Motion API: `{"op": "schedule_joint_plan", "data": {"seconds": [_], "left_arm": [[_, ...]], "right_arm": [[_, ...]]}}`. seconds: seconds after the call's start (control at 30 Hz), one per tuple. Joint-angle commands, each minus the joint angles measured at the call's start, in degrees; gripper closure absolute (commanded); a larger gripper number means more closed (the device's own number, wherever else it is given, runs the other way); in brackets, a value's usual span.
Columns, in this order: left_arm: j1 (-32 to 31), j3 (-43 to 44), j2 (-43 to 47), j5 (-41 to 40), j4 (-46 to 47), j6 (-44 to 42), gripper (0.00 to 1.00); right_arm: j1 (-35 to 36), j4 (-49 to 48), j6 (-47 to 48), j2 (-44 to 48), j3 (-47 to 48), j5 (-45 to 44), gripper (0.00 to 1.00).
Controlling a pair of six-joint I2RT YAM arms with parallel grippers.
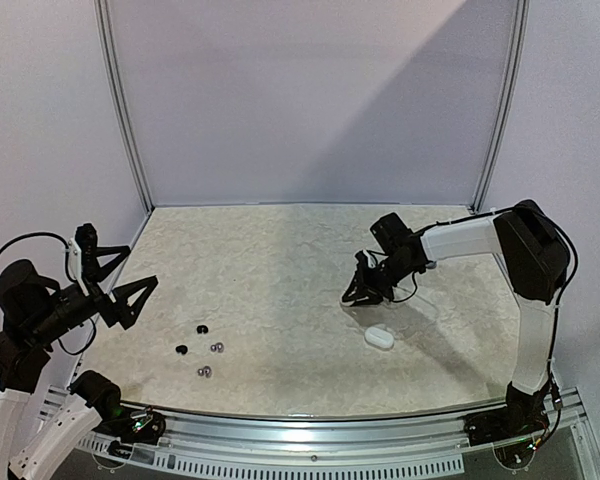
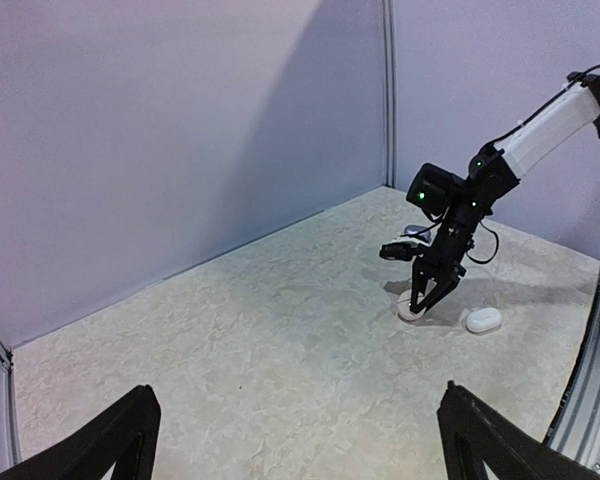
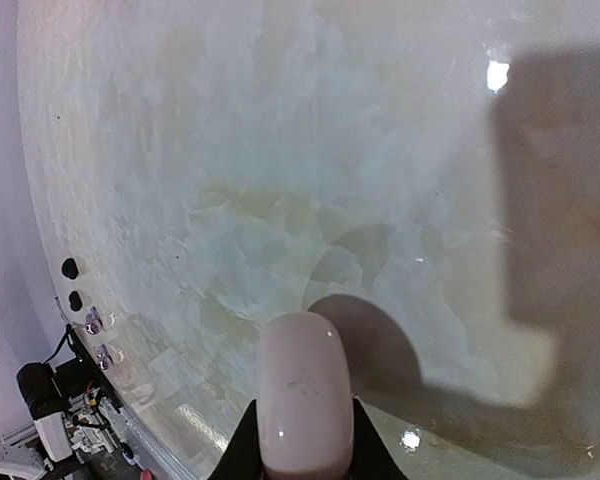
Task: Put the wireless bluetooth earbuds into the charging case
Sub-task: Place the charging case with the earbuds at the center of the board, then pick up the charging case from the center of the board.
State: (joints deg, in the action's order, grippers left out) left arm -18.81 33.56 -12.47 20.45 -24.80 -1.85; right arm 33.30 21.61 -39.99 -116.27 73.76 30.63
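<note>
Several tiny earbuds lie near the table's front left: two black ones (image 1: 201, 328) (image 1: 182, 350) and two grey ones (image 1: 218, 347) (image 1: 205, 371). In the right wrist view they show small at the far left, black (image 3: 69, 268) and grey (image 3: 92, 321). My right gripper (image 1: 365, 290) is shut on a pale pink, closed charging case (image 3: 302, 395), holding it at the table surface (image 2: 410, 308). My left gripper (image 1: 130, 280) hangs wide open and empty, up and to the left of the earbuds, with its fingertips (image 2: 120, 440) at the bottom corners of its own view.
A white closed case (image 1: 379, 338) lies on the table just in front and to the right of my right gripper, and it also shows in the left wrist view (image 2: 483, 319). Grey walls close in the back and sides. A metal rail (image 1: 310, 425) runs along the front edge.
</note>
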Motion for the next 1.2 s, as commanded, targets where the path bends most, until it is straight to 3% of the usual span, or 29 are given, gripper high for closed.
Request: {"op": "schedule_joint_plan", "data": {"seconds": [0.0,0.13,0.23,0.33,0.43,0.57,0.63,0.73,0.8,0.93,1.07,1.17], "left_arm": [[0.68,-0.95,0.69,-0.31,-0.74,-0.32,0.01],[0.69,-1.19,0.69,-0.31,-0.81,-0.17,0.01],[0.65,-1.3,0.69,0.05,-0.74,-0.17,0.01],[0.78,-1.3,0.69,0.26,-0.7,-0.28,0.01],[0.79,-1.39,0.56,0.36,-0.74,-0.42,0.01],[0.89,-1.39,0.41,0.71,-0.7,-1.15,0.01],[0.94,-1.39,0.22,0.73,-0.53,-1.47,0.01],[0.94,-1.24,-0.12,1.09,-0.41,-1.86,0.01],[1.01,-1.13,-0.29,1.9,-0.53,-2.22,0.01],[1.17,-1.32,-0.52,3.13,-0.52,-2.63,0.01],[1.55,-1.28,-1.09,3.65,-0.54,-2.72,0.01],[1.83,-0.81,-1.65,4.17,-1.32,-3.01,0.01]], "right_arm": [[0.0,3.48,1.89,-1.6,1.18,-0.53,0.88],[-0.07,7.23,3.33,-1.59,2.45,-3.43,0.56],[-0.05,11.69,5.0,-1.59,4.94,-5.83,0.41],[-0.03,17.03,7.78,-1.36,9.26,-8.87,0.34],[-0.06,24.74,11.22,-0.99,14.96,-13.95,0.29],[-0.07,36.67,18.1,-1.04,24.88,-24.11,0.29],[-0.03,41.15,22.51,-1.39,29.31,-32.38,0.33],[-0.05,47.76,30.05,-2.96,34.23,-51.15,0.49],[-0.47,50.71,34.25,-4.66,35.65,-60.28,0.51],[-2.87,49.43,45.31,-7.9,35.07,-56.66,0.45],[-5.32,42.79,54.27,-9.07,34.12,-50.53,0.25],[-7.24,39.78,56.94,-10.25,36.22,-47.85,0.2]]}}
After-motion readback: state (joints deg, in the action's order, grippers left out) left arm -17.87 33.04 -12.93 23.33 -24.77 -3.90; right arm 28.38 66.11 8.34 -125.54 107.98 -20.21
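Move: The pink charging case is already in the right fingers, its middle within about 1 cm of the hand point and low at the board's centre. From that hand the black case lies roughly 13 cm ahead and 15 cm to the right, the purple case 15 ahead and 20 right, the white case 11 back and 6 right, all about 1 cm lower. From the left hand, the pink case is some 16 cm ahead, 36 right and 28 below. The pink case is let go as the right fingers open around it after a dip of barely half a centimetre. The emptied hand then lifts about 11 cm, arcs right and forward towards the black case, some 16 cm right and 9 forward in all, and sinks about 6 cm over the last stretch. The fingers swing from slanting left to almost straight down, partly narrow midway, then spread wide again. ##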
